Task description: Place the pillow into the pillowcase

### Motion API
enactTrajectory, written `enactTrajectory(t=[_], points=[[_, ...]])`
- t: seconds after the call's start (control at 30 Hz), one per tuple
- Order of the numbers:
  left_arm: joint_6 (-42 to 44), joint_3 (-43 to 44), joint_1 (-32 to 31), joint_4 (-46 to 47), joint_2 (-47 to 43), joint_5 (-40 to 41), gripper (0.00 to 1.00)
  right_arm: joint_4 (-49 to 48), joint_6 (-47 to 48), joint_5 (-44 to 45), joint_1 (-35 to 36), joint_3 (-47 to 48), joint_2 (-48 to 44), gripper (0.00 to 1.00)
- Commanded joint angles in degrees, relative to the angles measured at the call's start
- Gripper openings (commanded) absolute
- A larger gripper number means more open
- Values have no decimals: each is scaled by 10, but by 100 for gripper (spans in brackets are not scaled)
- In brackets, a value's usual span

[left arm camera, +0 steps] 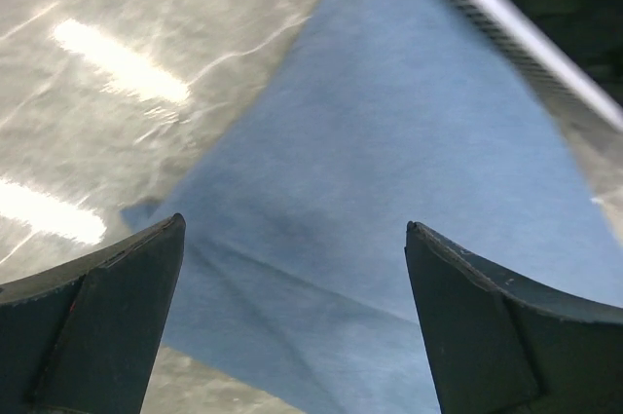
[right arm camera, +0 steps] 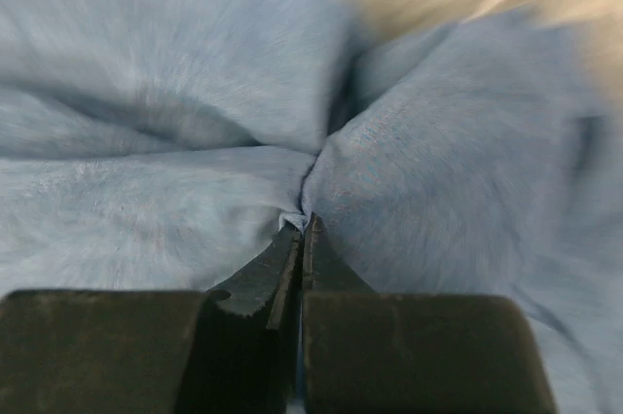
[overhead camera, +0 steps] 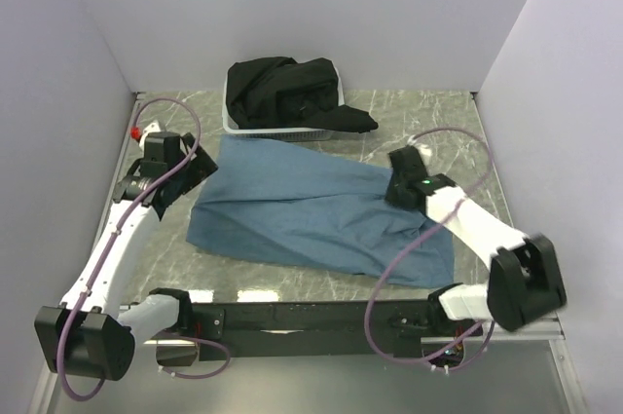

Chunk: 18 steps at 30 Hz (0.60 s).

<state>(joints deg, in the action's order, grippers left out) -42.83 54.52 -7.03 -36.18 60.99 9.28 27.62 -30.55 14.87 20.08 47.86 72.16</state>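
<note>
The slate-blue pillowcase lies spread and creased across the middle of the marble table. The pillow is out of view. My left gripper hovers at the pillowcase's left edge. In the left wrist view it stands wide open over the blue fabric, with nothing between its fingers. My right gripper is at the pillowcase's right upper part. In the right wrist view it is shut, pinching a small fold of the pillowcase, which bunches around the tips.
A white basket holding a black cloth stands at the back, touching the pillowcase's far edge; its rim shows in the left wrist view. White walls close in on the left, right and back. A small red part sits on my left arm, at the gripper.
</note>
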Motion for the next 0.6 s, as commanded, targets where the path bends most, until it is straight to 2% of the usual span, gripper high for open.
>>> enactTrajectory(t=[0.0, 0.03, 0.1, 0.13, 0.23, 0.37, 0.57], points=[[4, 23, -25, 28, 6, -32, 99, -77, -43, -49, 99, -4, 88, 0], [-1, 19, -41, 32, 18, -30, 99, -82, -71, -48, 176, 15, 109, 0], [-23, 8, -54, 39, 32, -26, 99, -114, -109, -78, 234, 43, 160, 0], [-30, -4, -65, 42, 35, -24, 99, -119, -118, -78, 294, 58, 176, 0], [-59, -35, -74, 59, 31, -28, 98, -116, -126, -81, 349, 115, 224, 0], [-67, -61, -74, 74, 17, -32, 99, -105, -120, -67, 314, 95, 208, 0], [-49, -72, -74, 93, 27, -55, 99, -113, -105, -77, 187, -35, 8, 0]])
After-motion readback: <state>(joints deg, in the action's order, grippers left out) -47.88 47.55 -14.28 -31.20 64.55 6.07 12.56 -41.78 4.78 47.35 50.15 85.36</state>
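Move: The pillowcase lies spread across the table, its bunched right part already pinched in the shut right fingers. Its middle is about 20 cm to that hand's left, 2 cm ahead and 8 cm lower. The basket with the black cloth stands some 35 cm ahead of the right hand and 30 cm to its left. From the open left hand, the pillowcase's middle is about 30 cm to the right, 2 cm ahead and 15 cm below. The pillowcase is dragged leftward in the right hand's lasting pinch: that hand dips some 5 cm, sweeps fast about 24 cm left and draws back a little, turning roughly 30 degrees counter-clockwise, then reverses a few centimetres to the right. The left hand, still wide open, shifts right and then sinks over the cloth. ##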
